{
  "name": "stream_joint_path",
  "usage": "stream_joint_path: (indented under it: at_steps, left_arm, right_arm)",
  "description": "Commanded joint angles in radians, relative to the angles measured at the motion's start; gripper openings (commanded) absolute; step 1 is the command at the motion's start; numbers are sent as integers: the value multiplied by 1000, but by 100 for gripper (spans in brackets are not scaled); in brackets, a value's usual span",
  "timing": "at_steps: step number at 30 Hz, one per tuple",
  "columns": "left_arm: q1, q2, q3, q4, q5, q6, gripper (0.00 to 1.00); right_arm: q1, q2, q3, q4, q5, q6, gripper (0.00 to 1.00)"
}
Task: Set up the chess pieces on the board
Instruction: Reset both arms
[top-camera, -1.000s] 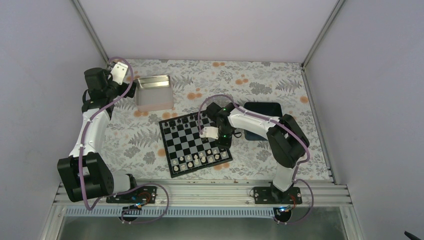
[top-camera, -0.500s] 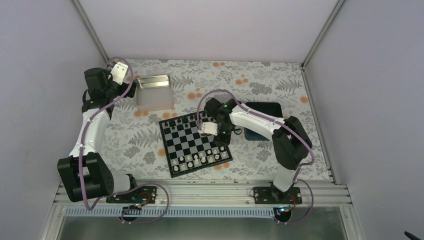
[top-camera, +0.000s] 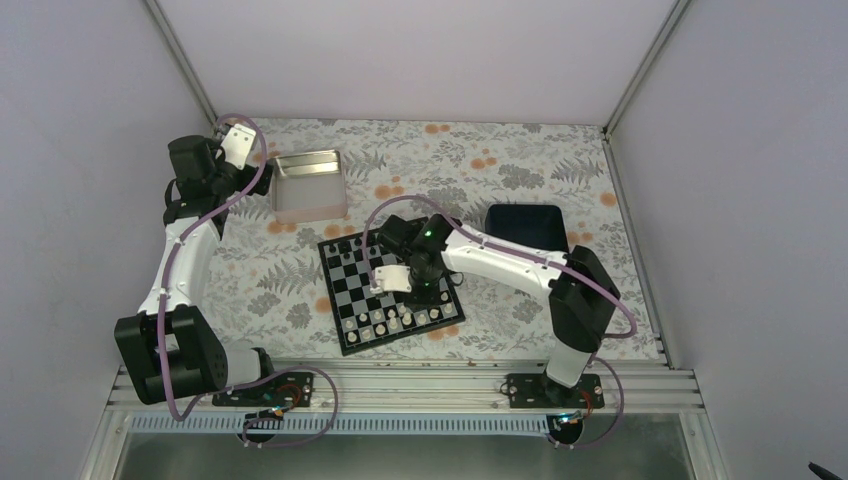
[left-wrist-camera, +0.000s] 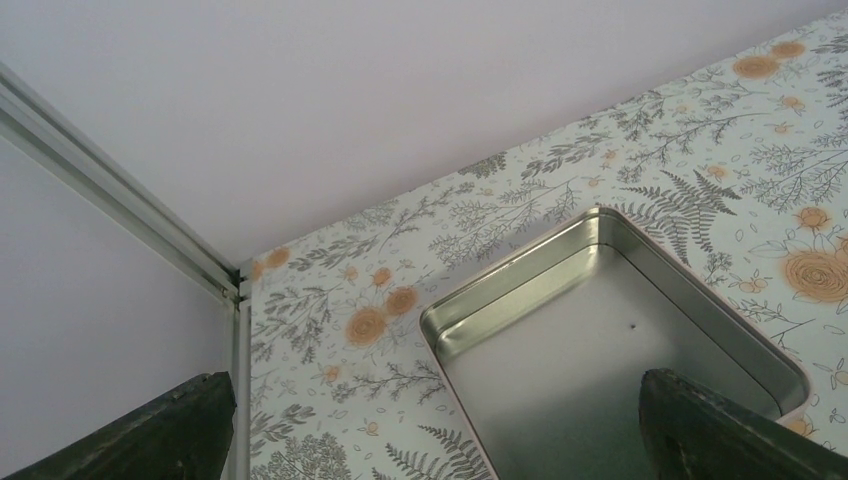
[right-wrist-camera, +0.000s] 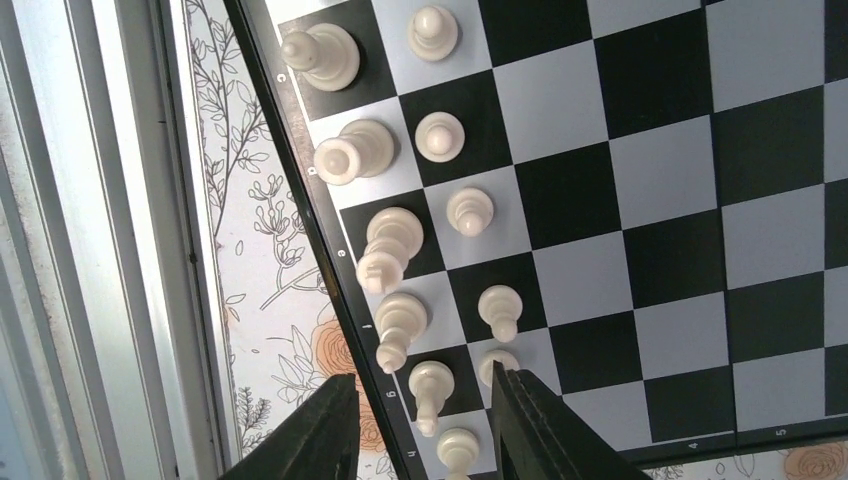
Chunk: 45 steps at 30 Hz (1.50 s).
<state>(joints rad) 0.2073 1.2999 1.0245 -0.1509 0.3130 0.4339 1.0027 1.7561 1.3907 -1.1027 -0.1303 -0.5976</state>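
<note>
The board lies mid-table. Its black and grey checks fill the right wrist view. Cream chess pieces stand in two rows along its near edge. My right gripper hovers low over that end, open. Its dark fingers straddle two standing cream pieces without touching them. From above it sits over the board's near half. My left gripper is wide open and empty, up at the back left.
A silver tin sits beside the left gripper, and its inside looks bare. Tiny black pieces line the board's far edge. A dark blue tray lies to the right of the board. Metal rails run along the table's near edge.
My right gripper has opened and swung left from the board's right side to over its near half. The left arm has not moved.
</note>
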Motion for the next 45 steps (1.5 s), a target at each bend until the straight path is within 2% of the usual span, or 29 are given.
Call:
stream_joint_path:
  at_steps: [1,12,15,16,18,25,32,36,40,45]
  left_arm:
    - [7,-27,5,24,-5,-4,100]
    - [7,-29,8,21,-1,-6,100]
    - [7,-29,10,21,2,-7,100]
    - [7,-28,9,21,3,-7,100]
    - [7,-28,9,21,5,-6,100]
    - [8,-24,11,21,7,-7,100]
    - [8,-27,6,23,1,-6,100]
    - [7,-21,5,25,9,-9,100]
    - [7,-5,8,24,18,-14,100]
    - [6,3,6,27,19,-15,100]
  right_arm:
    - [24,31,24,-17,3,7,36]
    - [53,61,48,-13,11,2,38]
    - [51,34,46,-10,38,1,46]
    - [50,20,47,-10,49,-1,59]
    - [34,-14,57,-9,83,-1,99]
    - [-124,-84,141,46,158,-18,100]
    - [-359,-230,73,414,300,3,100]
    - [-464,-282,-13,588,320,20,100]
    - [-490,-302,-80,695,368,16,100]
    - [-492,-298,-72,673,320,35,100]
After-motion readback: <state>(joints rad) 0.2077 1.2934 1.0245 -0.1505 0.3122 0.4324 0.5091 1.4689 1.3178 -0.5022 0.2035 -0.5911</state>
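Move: The empty blue tray lies some 15 cm ahead of the right hand, 23 cm to its right and 7 cm lower. The white king stands almost under that hand, about 1 cm to the left and 5 cm below; the last white pawn is roughly 4 cm ahead and 6 cm to the right, the board's far right corner some 20 cm ahead and 3 cm right. From the left hand the tray is about 10 cm back and 57 cm right, far below. Above the white king, the empty right hand first dips about 1.5 cm and edges slightly back and left; its part-open fingers then spread wide. It turns away and sweeps forward, up and right, some 24 cm forward, over the board to beyond its far right corner, left of the blue tray. On the way the fingers swing from pointing down to slanting forward, with a clockwise turn. ##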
